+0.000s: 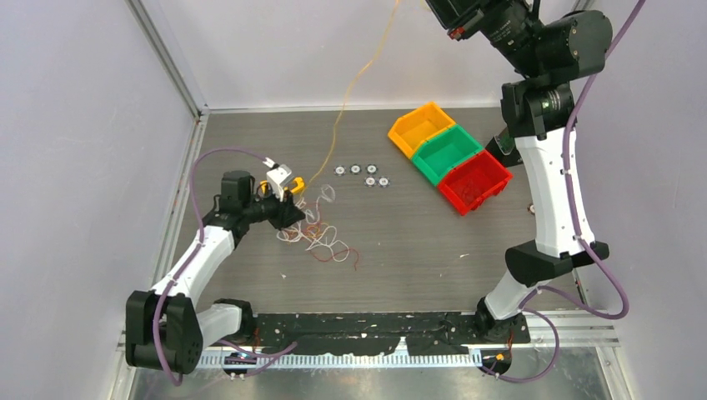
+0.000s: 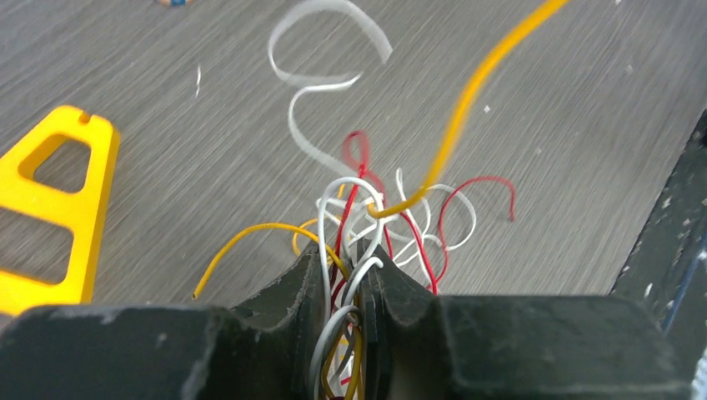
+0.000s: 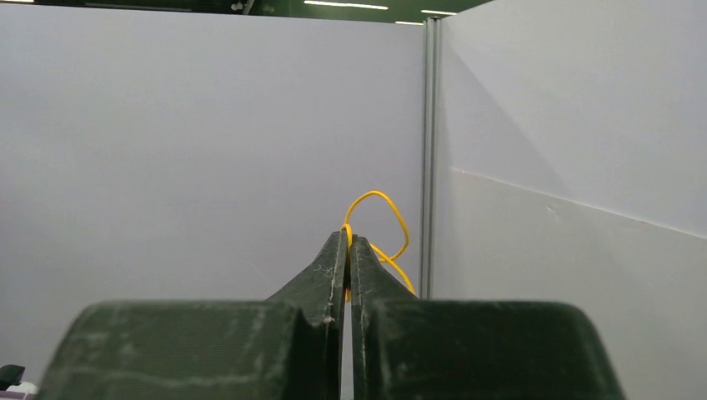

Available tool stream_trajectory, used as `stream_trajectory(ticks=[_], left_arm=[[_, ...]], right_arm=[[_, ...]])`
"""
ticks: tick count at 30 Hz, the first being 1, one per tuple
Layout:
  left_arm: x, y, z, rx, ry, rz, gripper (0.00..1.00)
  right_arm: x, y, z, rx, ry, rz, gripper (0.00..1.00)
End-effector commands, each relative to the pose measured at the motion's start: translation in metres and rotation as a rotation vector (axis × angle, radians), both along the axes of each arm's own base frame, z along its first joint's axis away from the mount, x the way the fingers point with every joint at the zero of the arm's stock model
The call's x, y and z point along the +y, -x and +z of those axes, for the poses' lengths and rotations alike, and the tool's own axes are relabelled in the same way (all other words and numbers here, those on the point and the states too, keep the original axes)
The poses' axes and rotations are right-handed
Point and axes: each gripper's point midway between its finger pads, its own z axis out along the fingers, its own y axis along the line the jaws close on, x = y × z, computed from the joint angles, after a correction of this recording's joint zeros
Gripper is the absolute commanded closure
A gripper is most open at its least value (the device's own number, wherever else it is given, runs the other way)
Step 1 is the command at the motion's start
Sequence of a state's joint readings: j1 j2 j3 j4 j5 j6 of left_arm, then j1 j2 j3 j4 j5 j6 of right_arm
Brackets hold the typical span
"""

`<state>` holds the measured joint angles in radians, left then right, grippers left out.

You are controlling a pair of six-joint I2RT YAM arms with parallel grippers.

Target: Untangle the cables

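Note:
The cables lie as a loose tangle of white, red and yellow-orange wires on the grey table, left of centre. My left gripper is down at the tangle's left edge. In the left wrist view its jaws are pinched on a bundle of white, yellow and red strands. One long yellow cable rises in a slack curve from the tangle to the top of the overhead view. My right gripper is held high, shut on that yellow cable, which loops just past its tips.
Orange, green and red bins stand in a diagonal row at the back right. Several small round pieces lie mid-table. A yellow part sits beside the left gripper. A black strip runs along the near edge.

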<state>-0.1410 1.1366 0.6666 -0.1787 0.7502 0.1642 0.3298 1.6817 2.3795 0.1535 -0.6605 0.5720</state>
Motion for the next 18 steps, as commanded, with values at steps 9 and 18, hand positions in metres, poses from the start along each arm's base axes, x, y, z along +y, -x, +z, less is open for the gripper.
stream_trajectory(ticks=[9, 18], left_arm=[[0.056, 0.030, -0.048, 0.078, -0.213, -0.003, 0.81], [0.060, 0.003, -0.005, 0.018, -0.137, 0.079, 0.22]], right_arm=[[-0.059, -0.034, -0.006, 0.040, -0.032, -0.176, 0.95], [-0.083, -0.087, -0.077, 0.105, 0.135, -0.338, 0.95]])
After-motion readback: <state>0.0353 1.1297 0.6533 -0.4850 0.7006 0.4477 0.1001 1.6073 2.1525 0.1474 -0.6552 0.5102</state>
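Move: From the left gripper, which still grips the bundle of cables, the bare table spot to set it on lies about 6 cm left, 3 cm back and 13 cm below. At that level the yellow frame lies 10 cm ahead and 5 cm left, the loose cable tails 4 cm right and 2 cm back. The right gripper, holding the yellow cable, has the bundle some 25 cm left and 57 cm below; the orange bin is 24 cm ahead, 7 cm right, far below. Bring the left gripper some 6 cm left and 5 cm down, easing slightly back with a small roll, carrying the held bundle away from the yellow cable's pull; at the end of the descent open the fingers to let the bundle go. Meanwhile keep the right fingers shut on the yellow cable and draw it about 7 cm forward and as far right, sinking a little and swinging the wrist some 15 degrees clockwise. ##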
